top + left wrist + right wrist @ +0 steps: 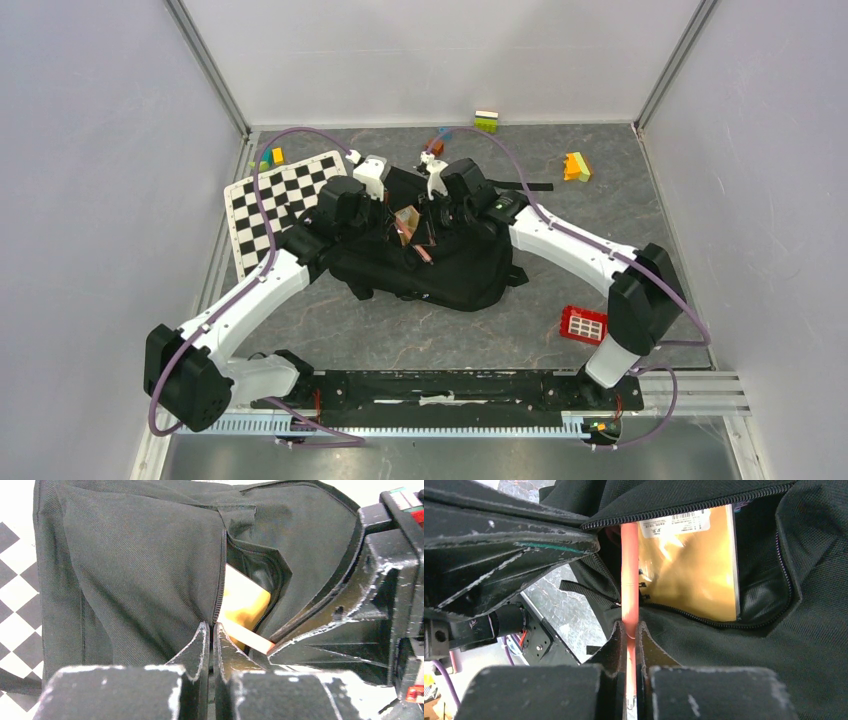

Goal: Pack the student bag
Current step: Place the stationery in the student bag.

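The student bag [440,268], a large black backpack, lies mid-table with a zipped pocket pulled open. A yellow-brown book [694,565] with a white barcode label stands in that opening [245,605]. My left gripper [211,628] is shut on the bag's fabric at the zip edge beside the opening. My right gripper [630,628] is shut on a thin pink-red stick [629,570], pencil-like, whose far end reaches into the pocket next to the book. Both grippers meet over the bag's top [410,215], close together. The pocket's inside below the book is hidden.
A black-and-white checkered mat [280,195] lies left of the bag, with small coloured blocks [270,157] behind it. A red brick [584,324] sits at the front right, an orange block [576,166] at the back right, a green-white block [486,121] by the rear wall.
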Robot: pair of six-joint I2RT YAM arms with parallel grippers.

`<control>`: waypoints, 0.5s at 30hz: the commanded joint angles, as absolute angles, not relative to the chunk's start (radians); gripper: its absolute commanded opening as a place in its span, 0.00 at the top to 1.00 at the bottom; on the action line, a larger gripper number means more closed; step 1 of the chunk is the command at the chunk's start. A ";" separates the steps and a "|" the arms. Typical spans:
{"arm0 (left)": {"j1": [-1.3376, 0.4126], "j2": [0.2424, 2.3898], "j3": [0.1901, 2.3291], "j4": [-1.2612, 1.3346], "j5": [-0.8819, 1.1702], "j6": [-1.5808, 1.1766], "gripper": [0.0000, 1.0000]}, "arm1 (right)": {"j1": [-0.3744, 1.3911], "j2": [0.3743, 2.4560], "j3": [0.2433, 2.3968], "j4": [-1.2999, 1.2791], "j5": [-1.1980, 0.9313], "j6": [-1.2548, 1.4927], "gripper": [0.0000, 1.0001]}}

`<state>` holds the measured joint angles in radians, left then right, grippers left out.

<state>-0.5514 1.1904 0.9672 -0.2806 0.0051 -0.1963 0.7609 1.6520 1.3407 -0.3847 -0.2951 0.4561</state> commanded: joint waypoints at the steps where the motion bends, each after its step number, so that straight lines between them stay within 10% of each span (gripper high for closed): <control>1: -0.557 1.139 0.977 -0.204 0.026 -0.158 0.98 | 0.761 1.668 1.404 -0.375 -0.293 0.484 1.00; 15: -0.558 1.131 0.971 -0.192 0.055 -0.158 0.98 | 0.742 1.822 1.507 -0.158 -0.194 0.583 1.00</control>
<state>-0.5514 1.1767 0.9611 -0.2760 0.0093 -0.1963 0.7425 1.7748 1.4364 -0.2749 -0.2222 0.5457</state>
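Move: The right gripper holds the orange pen at about its middle, the far end already at the flap. The student bag's open mouth lies some 4 cm ahead, 2 cm left and 3 cm below; the yellow notebook inside is about 4 cm ahead, 1 cm left and 5 cm below. The zipped edge in the left gripper is roughly 3 cm ahead and 4 cm left. From the left gripper, the mouth is about 1 cm ahead, 2 cm right and 4 cm below. Keep the zipped edge pinched and still in the left gripper to hold the mouth open. Carry the pen with the right gripper about 5 cm forward and some 2 cm left at an even height, slow at first and then faster, in under the flap's edge; turn the wrist slightly clockwise and keep the fingers closed on the pen. ##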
